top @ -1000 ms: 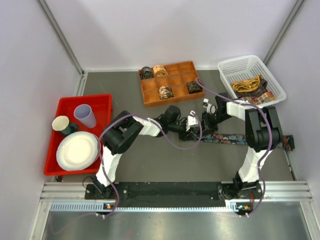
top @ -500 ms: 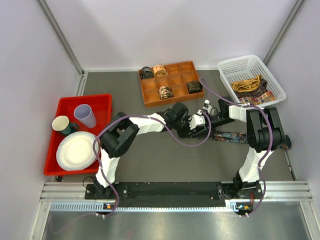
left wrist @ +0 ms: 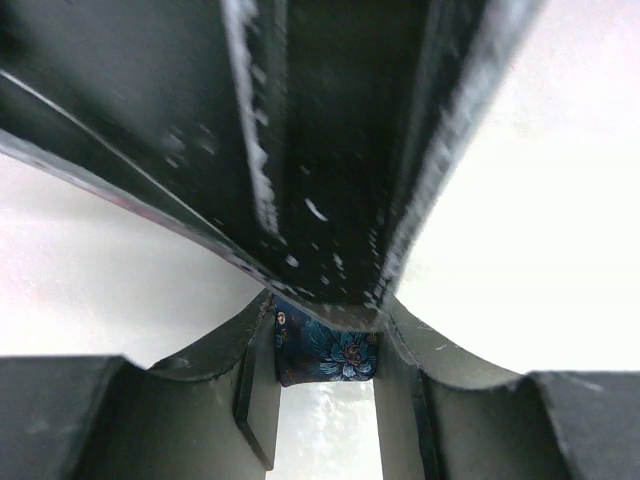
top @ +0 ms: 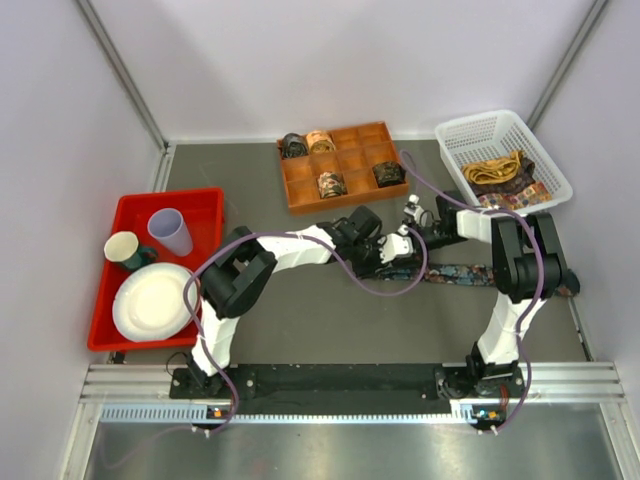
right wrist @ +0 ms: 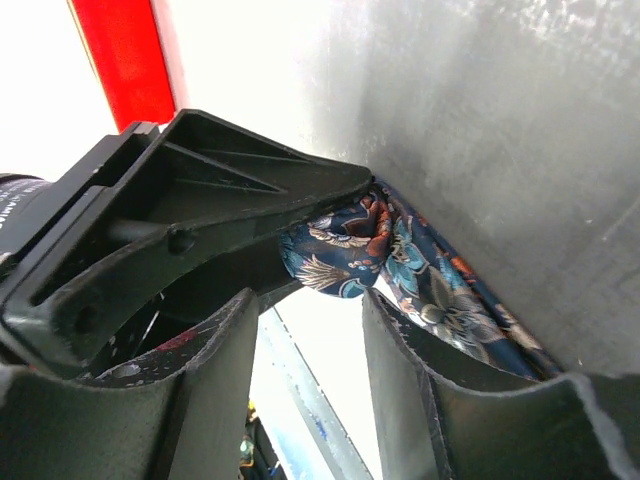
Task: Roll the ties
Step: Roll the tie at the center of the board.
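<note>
A dark floral tie [top: 470,272] lies flat along the table right of centre. Its rolled end [left wrist: 326,350] is pinched between the fingers of my left gripper [left wrist: 328,400], which is shut on it. In the top view the left gripper [top: 384,260] meets my right gripper [top: 407,249] at that end of the tie. The right gripper [right wrist: 312,345] stands open with nothing between its fingers. The tie's coil [right wrist: 340,248] is just beyond its fingertips, and the loose length [right wrist: 450,310] runs along its right finger [right wrist: 400,370].
An orange divided tray [top: 345,160] at the back holds several rolled ties [top: 331,184]. A white basket [top: 500,130] at the back right holds loose ties [top: 495,170]. A red tray [top: 140,210] on the left carries cups and a white plate [top: 155,300].
My right gripper was shut a second ago and now stands open. The left gripper's fingertips have moved slightly left, bringing the coiled end with them.
</note>
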Tool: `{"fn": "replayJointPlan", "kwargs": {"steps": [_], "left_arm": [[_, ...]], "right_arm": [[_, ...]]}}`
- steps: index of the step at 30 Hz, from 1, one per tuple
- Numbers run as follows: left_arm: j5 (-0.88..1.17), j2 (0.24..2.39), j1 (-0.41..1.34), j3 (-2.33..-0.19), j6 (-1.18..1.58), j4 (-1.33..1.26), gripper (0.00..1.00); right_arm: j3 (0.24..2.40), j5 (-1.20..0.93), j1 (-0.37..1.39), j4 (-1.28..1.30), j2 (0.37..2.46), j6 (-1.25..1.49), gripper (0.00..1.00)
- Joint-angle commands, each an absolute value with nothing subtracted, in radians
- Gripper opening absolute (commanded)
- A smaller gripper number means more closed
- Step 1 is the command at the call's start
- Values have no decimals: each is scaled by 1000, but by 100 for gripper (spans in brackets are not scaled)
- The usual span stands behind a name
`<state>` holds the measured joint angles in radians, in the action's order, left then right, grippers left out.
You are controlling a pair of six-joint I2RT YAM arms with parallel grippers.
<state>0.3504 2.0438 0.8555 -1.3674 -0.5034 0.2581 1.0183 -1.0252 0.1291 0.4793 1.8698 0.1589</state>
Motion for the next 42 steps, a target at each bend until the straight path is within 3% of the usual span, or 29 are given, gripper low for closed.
{"fn": "replayJointPlan", "kwargs": {"steps": [1, 17, 20, 21, 22, 28, 31, 42], "left_arm": [[357, 2083, 854, -1299, -534, 592, 24], [397, 2102, 854, -1313, -543, 598, 27], [397, 2102, 854, -1313, -543, 595, 29], [399, 2102, 854, -1313, -542, 595, 31], [397, 2103, 854, -1312, -540, 594, 32], [449, 2060, 813, -1281, -491, 519, 55], [578, 1973, 735, -1182, -443, 340, 66], [811, 1927, 676, -914, -330, -359, 71]], "right_arm": [[1042, -1080, 155, 465, 1871, 137, 45], [1015, -1025, 232, 371, 1943, 207, 37], [1020, -999, 233, 380, 1953, 206, 19], [1023, -982, 233, 388, 1959, 201, 2], [1031, -974, 233, 414, 1963, 193, 0], [1020, -891, 229, 456, 1963, 160, 0], [1020, -856, 221, 479, 1957, 149, 0], [1043, -742, 187, 492, 1980, 175, 0]]}}
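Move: The tie's roll sits between the left fingers, right at the left hand's own point. From the open right hand it lies about 3 cm to the left, 1 cm nearer the base and 3 cm below. The tie's unrolled strip runs off to the right along the table, its middle some 21 cm right of the right hand and 1 cm back. The dark rolled tie in the organizer is about 20 cm ahead of that hand and 1 cm left. Keep the left gripper's pinch on the roll and draw it back about 1.5 cm while you slide the right gripper left and down to the roll and shut it on the tie there. Then open the left fingers and pull them clear to the left, about 4 cm, flattening the wrist some 20 degrees, as the closed right hand eases down and slightly back to the right. ##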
